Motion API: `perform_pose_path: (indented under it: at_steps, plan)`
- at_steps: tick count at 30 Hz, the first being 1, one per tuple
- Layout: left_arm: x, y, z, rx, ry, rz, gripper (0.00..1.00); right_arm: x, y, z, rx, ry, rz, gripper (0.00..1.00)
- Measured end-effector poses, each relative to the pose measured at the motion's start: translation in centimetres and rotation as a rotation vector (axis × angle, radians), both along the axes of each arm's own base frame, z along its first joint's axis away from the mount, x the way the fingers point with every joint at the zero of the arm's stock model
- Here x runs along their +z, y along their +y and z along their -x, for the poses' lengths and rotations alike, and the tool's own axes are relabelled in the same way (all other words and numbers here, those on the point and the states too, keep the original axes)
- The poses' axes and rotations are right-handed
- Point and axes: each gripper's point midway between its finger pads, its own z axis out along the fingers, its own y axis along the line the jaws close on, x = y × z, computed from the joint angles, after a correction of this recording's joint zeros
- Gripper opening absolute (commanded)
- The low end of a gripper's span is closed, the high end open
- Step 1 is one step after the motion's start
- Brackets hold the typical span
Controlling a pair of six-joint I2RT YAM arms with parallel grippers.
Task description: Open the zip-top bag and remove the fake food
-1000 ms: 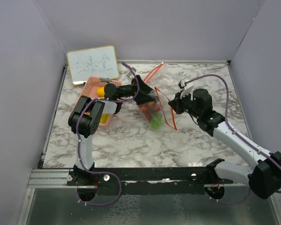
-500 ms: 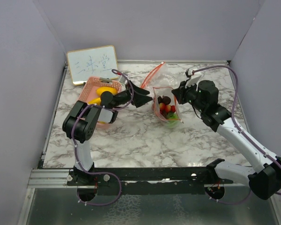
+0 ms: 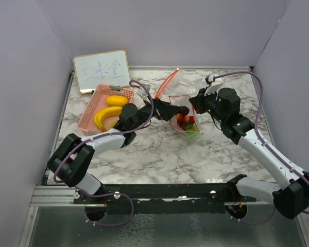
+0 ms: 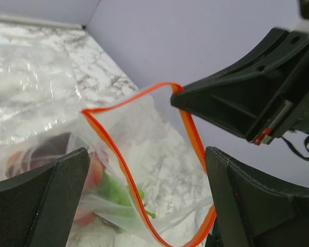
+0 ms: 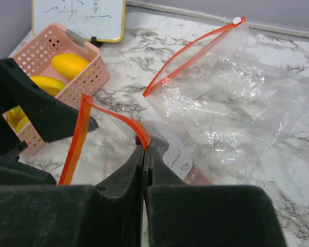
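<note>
The zip-top bag (image 3: 187,125) hangs upright over the marble, its orange rim (image 4: 118,164) spread open. Inside lies fake food: several red pieces (image 3: 184,118), a green piece (image 4: 116,193) and a dark purple bit (image 4: 46,154). My right gripper (image 3: 194,105) is shut on the bag's orange rim (image 5: 144,139) and holds it up. My left gripper (image 3: 177,110) is open at the bag's mouth, its fingers (image 4: 46,195) on either side of the rim, with nothing between them but the bag. A yellow banana (image 3: 107,114) and a yellow oval lemon (image 3: 117,100) lie in the pink basket (image 3: 90,112).
A second clear bag (image 5: 237,77) with an orange zip lies flat at the back of the marble table (image 3: 144,149). A small whiteboard (image 3: 102,70) leans at the back left. Grey walls close in the left, back and right sides.
The right gripper lifted the bag from lying tilted to hanging upright. The left arm stretched out low to the right, and its gripper opened wider and reached the bag's mouth.
</note>
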Motion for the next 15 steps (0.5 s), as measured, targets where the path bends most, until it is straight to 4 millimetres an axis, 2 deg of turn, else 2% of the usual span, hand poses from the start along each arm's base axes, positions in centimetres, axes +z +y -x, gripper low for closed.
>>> perform_pose_path:
  at_steps: [5, 11, 15]
  plan:
    - [-3.7, -2.5, 1.5, 0.064, 0.136, -0.14, 0.91, 0.1, 0.1, 0.0, -0.002, 0.0, -0.011, 0.01]
    - [-7.7, -2.7, 2.7, 0.165, 0.266, -0.286, 0.75, 0.4, 0.0, 0.1, -0.002, -0.005, -0.014, 0.01]
    - [-8.3, -3.2, 3.6, 0.209, 0.3, -0.354, 0.51, 0.9, -0.1, 0.4, -0.002, -0.018, -0.022, 0.01]
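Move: Just below the open left hand, the left-hand rim of the raised bag's mouth runs about 4 cm to its right, 2 cm back and 9 cm down. The fake fruit in the bag lies some 5 cm right of the hand, level fore and aft, 18 cm down; the empty bag is about 19 cm ahead, 5 cm right and 20 cm lower. From the right hand, that left-hand rim is about 6 cm back, 3 cm left and 8 cm down. Sinking about 8 cm, and easing back and to the right some 3 cm each, the left hand comes down to the bag mouth's left-hand rim. Its fingers tip downward as the wrist turns roughly 30 degrees, and they close by about a third, with the orange rim lying between them in its own view. The right hand keeps its pinch on the far side of the rim, holding the bag up almost still. ##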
